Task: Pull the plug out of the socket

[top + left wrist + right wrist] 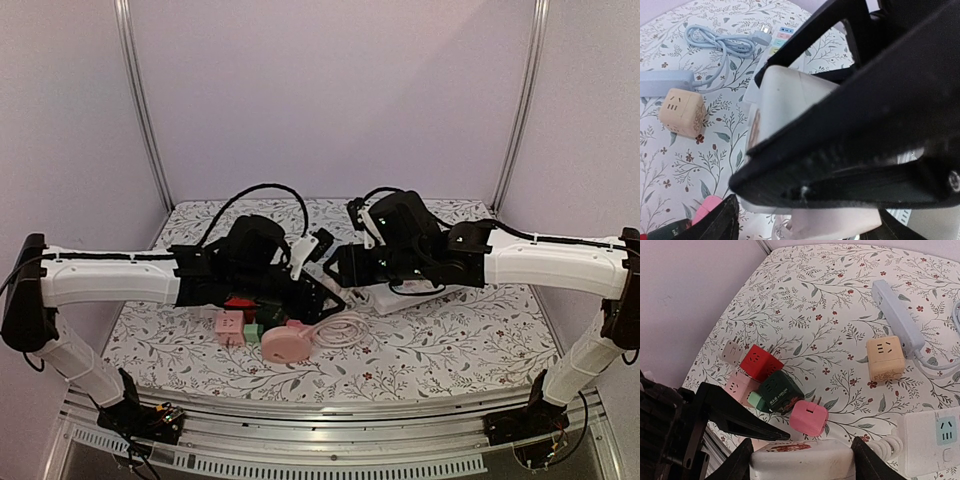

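Observation:
A white cube socket [805, 457] with a red print on its top edge sits between the black fingers of my right gripper [802, 471], which is shut on its two sides. The left wrist view shows the same socket [790, 100] behind my right gripper's long upper finger [850, 150]. Below that finger a pale white plug body [835, 222] fills the gap of my left gripper [747, 206], which is closing on it. In the top view both grippers, left [315, 278] and right [347, 266], meet above the middle of the table. The joint between plug and socket is hidden.
On the flowered cloth lie red [760, 362], dark green [780, 390], pink [808, 417] and pale pink [739, 386] cube sockets, and farther off a beige cube [885, 359], a pale blue power strip [897, 315] and a white strip [935, 437]. A pink reel [285, 343] lies near the front.

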You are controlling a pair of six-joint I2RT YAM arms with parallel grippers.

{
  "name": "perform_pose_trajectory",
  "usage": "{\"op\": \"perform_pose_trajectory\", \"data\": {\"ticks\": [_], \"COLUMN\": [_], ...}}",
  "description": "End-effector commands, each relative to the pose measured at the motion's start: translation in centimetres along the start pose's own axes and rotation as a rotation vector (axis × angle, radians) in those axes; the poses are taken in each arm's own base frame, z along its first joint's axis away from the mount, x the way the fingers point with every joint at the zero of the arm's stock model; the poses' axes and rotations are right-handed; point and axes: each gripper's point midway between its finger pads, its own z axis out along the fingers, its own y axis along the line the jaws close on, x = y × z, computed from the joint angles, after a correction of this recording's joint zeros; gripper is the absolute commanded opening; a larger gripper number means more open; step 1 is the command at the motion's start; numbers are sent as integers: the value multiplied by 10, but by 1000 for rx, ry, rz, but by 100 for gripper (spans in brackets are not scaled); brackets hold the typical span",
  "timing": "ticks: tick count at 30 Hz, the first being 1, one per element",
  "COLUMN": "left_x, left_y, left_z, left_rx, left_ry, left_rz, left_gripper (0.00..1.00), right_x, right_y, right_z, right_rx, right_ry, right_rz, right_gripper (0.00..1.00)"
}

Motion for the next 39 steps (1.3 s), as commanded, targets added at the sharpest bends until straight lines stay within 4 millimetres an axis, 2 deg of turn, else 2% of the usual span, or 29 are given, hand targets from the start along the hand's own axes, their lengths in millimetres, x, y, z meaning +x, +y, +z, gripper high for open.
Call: {"op": "perform_pose_trajectory", "data": {"ticks": [1,5,7,14,24,29,32,35,37,39], "left_x": [-6,-15,-19,-21,-28,-26,-23,-17,-16,-14], "left_y": [-6,-5,-6,-9,-11,-12,-10,-7,-6,-5], "left_z": [-18,-28,-29,-21,-15,-10,-8,-5,-4,-2], "left_rx": [-3,-8,-5,15,21,31,26,8,-5,-11], "left_ry": [-54,-88,-95,-79,-83,-72,-64,-47,-44,-42], "left_rz": [24,20,20,26,33,27,22,17,16,16], "left_gripper": [79,54,49,53,52,46,47,52,52,47], "right_x": [-38,-36,-36,-32,-28,-29,-31,-30,-30,-31], "right_y": [28,29,30,31,35,33,32,30,31,31], "right_z": [-12,-9,-7,-4,-2,-4,-6,-5,-5,-5], "right_rx": [-94,-99,-104,-105,-130,-122,-119,-109,-110,-111], "right_ry": [-112,-105,-99,-86,-67,-72,-81,-82,-82,-82], "right_rz": [25,27,26,23,12,8,9,12,13,14], "right_gripper": [27,27,27,27,27,27,27,27,27,27]}}
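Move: The right hand still holds the white socket. The plug on its underside lies about 1 cm ahead, 1 cm right and 1 cm above the left hand point, and roughly 2 cm back, 2 cm left and 4 cm below the right one. From the left hand, the pink disc lies 11 cm left and 1 cm ahead, the pink cube 9 cm left and 6 cm ahead, the coiled cord 5 cm ahead and 2 cm right, all some 13 cm down. Left fingers rise about 3 cm, half-closing around the plug, then sink 1 cm; right keeps holding the socket. ##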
